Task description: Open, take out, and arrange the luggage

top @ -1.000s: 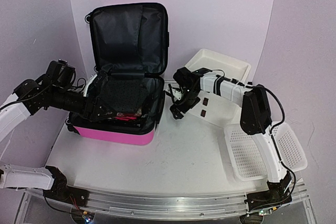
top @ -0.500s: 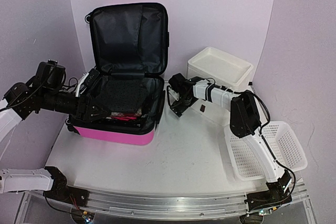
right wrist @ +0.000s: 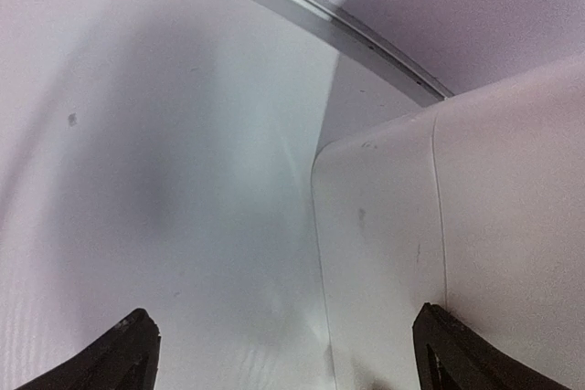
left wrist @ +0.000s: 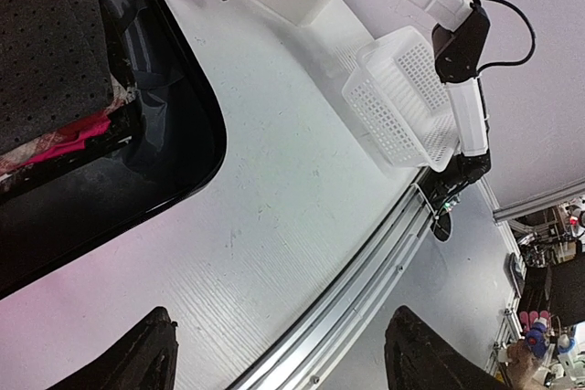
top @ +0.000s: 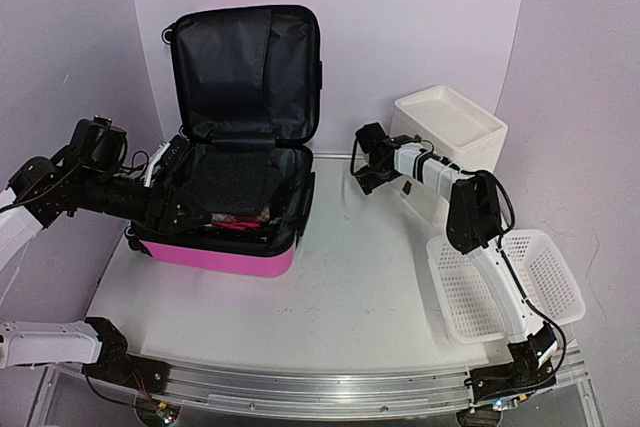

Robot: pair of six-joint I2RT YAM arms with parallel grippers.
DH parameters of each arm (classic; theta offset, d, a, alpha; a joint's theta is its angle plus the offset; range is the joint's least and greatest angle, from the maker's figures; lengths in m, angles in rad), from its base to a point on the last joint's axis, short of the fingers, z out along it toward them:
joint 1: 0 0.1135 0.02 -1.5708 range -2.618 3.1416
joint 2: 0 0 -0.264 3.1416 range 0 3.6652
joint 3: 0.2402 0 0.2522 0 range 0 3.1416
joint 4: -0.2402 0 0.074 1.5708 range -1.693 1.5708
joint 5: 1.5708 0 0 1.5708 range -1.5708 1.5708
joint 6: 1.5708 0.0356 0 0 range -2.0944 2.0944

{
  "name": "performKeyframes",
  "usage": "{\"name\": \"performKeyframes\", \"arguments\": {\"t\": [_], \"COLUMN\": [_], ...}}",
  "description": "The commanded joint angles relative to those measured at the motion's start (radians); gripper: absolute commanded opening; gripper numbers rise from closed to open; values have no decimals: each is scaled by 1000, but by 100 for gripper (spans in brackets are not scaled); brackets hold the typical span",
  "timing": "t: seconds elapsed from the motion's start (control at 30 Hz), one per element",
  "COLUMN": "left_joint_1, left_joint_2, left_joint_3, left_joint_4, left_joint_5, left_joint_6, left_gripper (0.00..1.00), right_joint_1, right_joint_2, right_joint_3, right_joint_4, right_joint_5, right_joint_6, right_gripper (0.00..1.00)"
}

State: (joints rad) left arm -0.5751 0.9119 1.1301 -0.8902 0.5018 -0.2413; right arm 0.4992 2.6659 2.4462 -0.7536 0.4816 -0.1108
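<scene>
The luggage point(top: 225, 255), a hot-pink suitcase, lies open at the table's left, its black-lined lid point(top: 245, 67) standing upright. In its base lie a dark grey folded cloth point(top: 235, 182) and a red-pink item point(top: 238, 223). My left gripper point(top: 195, 212) hangs open over the base's left side. In the left wrist view its empty fingers point(left wrist: 151, 353) frame the table beyond the luggage's black rim point(left wrist: 187, 130). My right gripper point(top: 365, 159) is open and empty beside the white drawer stack point(top: 450, 137); that stack's side point(right wrist: 439, 253) sits close by its right finger point(right wrist: 457, 344).
A white mesh basket point(top: 505, 282) sits at the right front, under the right arm. The metal rail point(top: 330, 387) runs along the near edge. The lilac backdrop curves close behind the luggage and the drawer stack.
The right gripper has swung right and back, away from the luggage. The drawer stack has shifted right with it and stands squarer. The left arm has drawn back slightly.
</scene>
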Motion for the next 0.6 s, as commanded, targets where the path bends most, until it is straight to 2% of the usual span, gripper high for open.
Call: {"name": "performKeyframes", "arguments": {"t": [0.0, 0.37, 0.57], "left_joint_1": [0, -1, -2], "left_joint_2": [14, 52, 70], "left_joint_3": [43, 58, 65], "left_joint_4": [18, 19, 20], "left_joint_5": [13, 27, 24], "left_joint_6": [-30, -73, -82], "left_gripper": [78, 78, 78], "right_joint_1": [-67, -155, -145], "right_joint_2": [48, 134, 117], "right_joint_3": [81, 200, 237], "right_joint_4": [30, 80, 89], "right_joint_5": [171, 163, 73], "right_joint_6": [87, 64, -5], "right_gripper": [98, 98, 98]}}
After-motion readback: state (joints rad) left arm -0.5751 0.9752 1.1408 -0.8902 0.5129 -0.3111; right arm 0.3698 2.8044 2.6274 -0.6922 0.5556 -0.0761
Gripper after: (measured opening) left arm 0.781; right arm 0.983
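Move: Close on the right hand's right stands the white drawer cabinet, its handled front beside the open fingers; its middle lies some 19 cm to the right, about 2 cm nearer the base and 6 cm higher. The open suitcase's middle is roughly 40 cm to the left of this hand and 8 cm back, while the white basket sits about 33 cm back and 26 cm right, about level in height. From the left hand the cabinet lies around 40 cm ahead, 58 cm right and 17 cm lower. Sweeping right and forward at a nearly steady height, the right hand travels about 8 cm right and some 5 cm forward, still pushing the drawer cabinet's handled front with the outside of its right finger. The wrist turns roughly 10 degrees clockwise on the way and the fingers stay wide open, away from the suitcase. ##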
